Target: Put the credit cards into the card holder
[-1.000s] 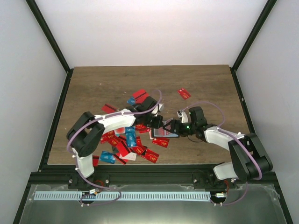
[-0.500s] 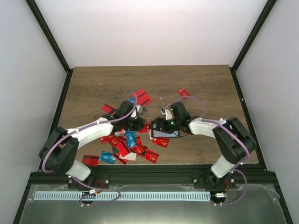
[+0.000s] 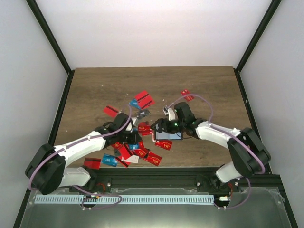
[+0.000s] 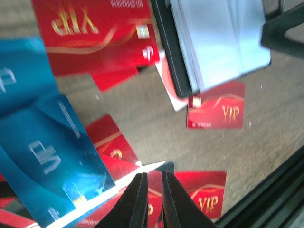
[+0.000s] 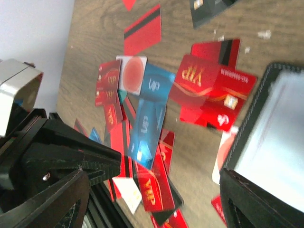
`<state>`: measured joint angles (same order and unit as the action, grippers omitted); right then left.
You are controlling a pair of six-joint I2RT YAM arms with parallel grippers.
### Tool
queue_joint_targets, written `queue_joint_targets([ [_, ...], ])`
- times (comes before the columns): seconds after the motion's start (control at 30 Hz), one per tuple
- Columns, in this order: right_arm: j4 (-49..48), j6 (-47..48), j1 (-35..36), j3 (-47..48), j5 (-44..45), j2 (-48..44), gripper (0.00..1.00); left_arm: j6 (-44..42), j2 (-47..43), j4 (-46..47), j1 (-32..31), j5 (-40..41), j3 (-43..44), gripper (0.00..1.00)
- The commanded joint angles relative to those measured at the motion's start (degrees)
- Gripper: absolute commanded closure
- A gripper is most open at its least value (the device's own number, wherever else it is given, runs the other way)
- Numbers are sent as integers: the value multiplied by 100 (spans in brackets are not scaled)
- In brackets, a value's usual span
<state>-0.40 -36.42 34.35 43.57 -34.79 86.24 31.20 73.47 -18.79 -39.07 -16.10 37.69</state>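
Note:
The card holder (image 3: pixel 167 135) lies open on the wood, its pale pockets (image 4: pixel 213 42) facing up; it also fills the right edge of the right wrist view (image 5: pixel 273 128). My right gripper (image 3: pixel 163 128) (image 5: pixel 171 171) is wide open, with one finger (image 5: pixel 256 199) above the holder's edge. Credit cards (image 3: pixel 128 149), mostly red and some blue, lie scattered left of the holder. My left gripper (image 3: pixel 134 138) (image 4: pixel 153 175) hovers low over this pile. Its fingers stand a narrow slit apart with nothing between them. A blue card (image 4: pixel 42 161) and a red VIP card (image 4: pixel 216 111) lie close by.
A lone red card (image 3: pixel 187 95) lies at the back right, and two red cards (image 3: pixel 144 99) behind the pile. A dark grey card (image 3: pixel 142 114) lies between them and the holder. The black front rail (image 3: pixel 152 171) runs just near of the pile.
My left gripper drew back from the card holder toward the near left, over the card pile, and its fingers parted slightly. The right gripper shifted left over the holder.

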Motion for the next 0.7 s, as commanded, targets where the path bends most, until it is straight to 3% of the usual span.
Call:
queue_joint_targets([
  [0.0, 577, 237, 235, -488, 288, -719, 23, 129, -202, -371, -437, 8, -154, 87],
  [0.27, 404, 136, 1046, -1093, 476, -1255, 23, 1005, -1087, -738, -977, 446, -715, 76],
  [0.5, -88, 144, 1657, -549, 671, -273, 23, 1843, -2078, -1376, -1230, 1026, -1135, 66],
  [0.67, -250, 53, 1778, -10, 771, 529, 24, 2252, -2859, -1672, -1222, 1903, -1219, 58],
])
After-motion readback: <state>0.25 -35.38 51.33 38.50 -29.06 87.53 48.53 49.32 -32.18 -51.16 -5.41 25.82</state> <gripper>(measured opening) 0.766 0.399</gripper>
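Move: The red VIP card lying on a black one near the table's front edge is about 13 cm back, 6 cm left and 10 cm below the right hand. The white card is roughly 9 cm back, 4 cm left and 7 cm below the left hand, with that VIP card 6 cm back and 1 cm right of the same hand. From the right hand, the open holder is 4 cm back and 7 cm right, and the second VIP card 16 cm back and 1 cm left. Nothing is touched yet: both hands head back to the loose cards. The right, still wide open, draws about 10 cm back off the holder towards the red VIP card on the black one, then swings left and sinks some 5 cm, turning about 15 degrees counter-clockwise. The left goes back about 8 cm towards the white card, then drifts 4–5 cm left, its nearly shut fingers opening to under half. ##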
